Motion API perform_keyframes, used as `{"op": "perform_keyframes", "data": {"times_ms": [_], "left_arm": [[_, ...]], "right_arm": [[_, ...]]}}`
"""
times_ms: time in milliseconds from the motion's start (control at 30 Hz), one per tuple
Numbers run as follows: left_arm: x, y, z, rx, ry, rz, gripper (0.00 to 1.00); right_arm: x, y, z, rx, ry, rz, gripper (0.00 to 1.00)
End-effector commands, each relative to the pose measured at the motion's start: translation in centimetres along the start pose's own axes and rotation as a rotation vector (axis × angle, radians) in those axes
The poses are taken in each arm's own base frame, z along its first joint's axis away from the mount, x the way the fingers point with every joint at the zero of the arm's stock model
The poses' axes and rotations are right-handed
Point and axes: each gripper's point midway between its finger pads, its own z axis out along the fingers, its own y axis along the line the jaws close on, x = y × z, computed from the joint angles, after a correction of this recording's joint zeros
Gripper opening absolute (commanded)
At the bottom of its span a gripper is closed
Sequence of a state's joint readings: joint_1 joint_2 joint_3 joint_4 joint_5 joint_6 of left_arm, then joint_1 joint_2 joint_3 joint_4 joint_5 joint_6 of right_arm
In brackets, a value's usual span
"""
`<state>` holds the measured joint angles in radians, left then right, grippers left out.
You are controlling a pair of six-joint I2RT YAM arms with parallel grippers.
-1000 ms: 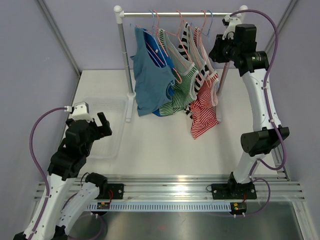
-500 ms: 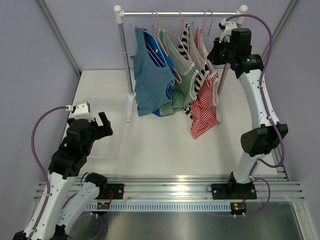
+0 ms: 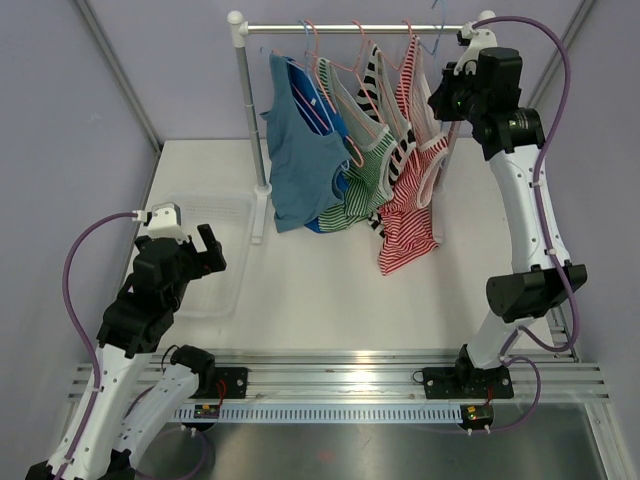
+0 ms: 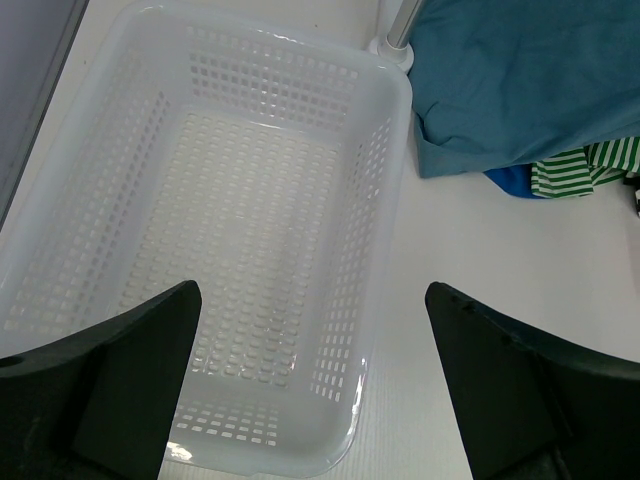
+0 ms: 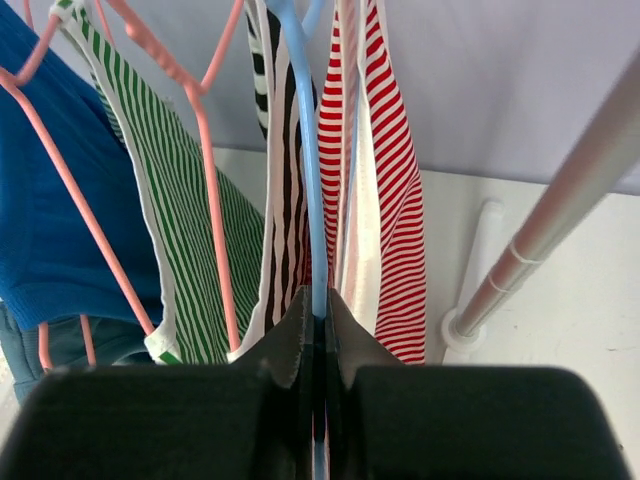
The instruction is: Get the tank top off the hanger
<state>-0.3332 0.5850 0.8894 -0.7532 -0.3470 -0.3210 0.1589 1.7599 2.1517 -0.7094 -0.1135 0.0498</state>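
The red-and-white striped tank top [image 3: 405,215] hangs on a blue hanger [image 3: 432,45] at the right end of the rail [image 3: 360,28]. My right gripper [image 3: 447,98] is up beside it, shut on the hanger. In the right wrist view the jaws [image 5: 317,305] pinch the blue hanger wire [image 5: 308,150], with the red-striped tank top [image 5: 385,170] draped just right of it. My left gripper [image 3: 207,252] hovers low at the left, open and holding nothing. Its fingers [image 4: 140,370] frame the white basket [image 4: 395,200].
On pink hangers [image 5: 210,200] to the left hang a black-striped top [image 5: 275,150], a green-striped top [image 5: 190,200] and a blue top, with a teal top on a blue hanger. The rack's right post [image 5: 560,210] stands close to my right gripper. A translucent basket [image 3: 190,200] lies on the table at left.
My right gripper closed onto the blue hanger and rose slightly to the right, tugging the red-striped tank top up with it. The left arm stayed put.
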Motion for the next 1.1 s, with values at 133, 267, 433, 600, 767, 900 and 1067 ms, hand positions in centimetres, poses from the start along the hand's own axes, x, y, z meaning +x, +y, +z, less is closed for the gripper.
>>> {"op": "perform_keyframes", "data": {"times_ms": [133,267,433,600,767,900,1067], "left_arm": [[-1.4,-1.1,0.2,0.039,-0.036,-0.008,0.99],[-1.9,-1.3,0.0,0.049,-0.038,-0.016,0.99],[-3.1,-2.2,-0.7,0.098,-0.058,-0.033,0.99],[-4.2,-3.9,-1.3,0.176,-0.062,-0.055,0.99],[-6.0,-7.4,-2.4,0.343,-0.060,-0.078,0.99],[-8.0,-10.7,-3.8,0.478,-0.076,-0.106,0.99],[-9.4,-16.6,-6.2,0.666,-0.078,-0.088,0.99]], "right_arm": [[-5.5,-0.6,-6.9,0.092,-0.152,-0.009,0.00],[-4.0,-1.4,-8.7,0.150,-0.115,0.009,0.00],[-2.3,-0.2,-12.5,0.107,-0.095,0.041,0.00],[0.6,0.5,-16.3,0.088,-0.036,0.088,0.00],[2.0,0.2,-22.3,0.132,-0.071,0.098,0.00],[3.4,1.0,-27.6,0.117,-0.072,0.101,0.00],[4.7,3.3,-32.5,0.002,-0.082,0.087,0.00]]}}
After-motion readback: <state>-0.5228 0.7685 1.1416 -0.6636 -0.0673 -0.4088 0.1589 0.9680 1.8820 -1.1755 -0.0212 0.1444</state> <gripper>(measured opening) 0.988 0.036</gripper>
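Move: The red-striped tank top hangs on the blue hanger that the right fingers already pinch, its middle about 4 cm ahead of that hand, 4 cm to its left and 20 cm below. The rack's rod is roughly 11 cm ahead and 9 cm up, the right post 7 cm right and 9 cm ahead; the black-striped tank top hangs some 9 cm left, 8 cm ahead, 14 cm lower. From the left hand, the red-striped tank top is about 25 cm ahead and 43 cm right, near its height. The blue hanger, its hook already raised above the rod, is drawn away from the rack with the red-striped tank top on it: the right hand keeps its pinch, rises a few centimetres while starting back, then pulls swiftly back nearly 30 cm, drifting about 6 cm right. Late on, the empty left hand, fingers wide open, swings right and up towards the tank top, turning clockwise. ##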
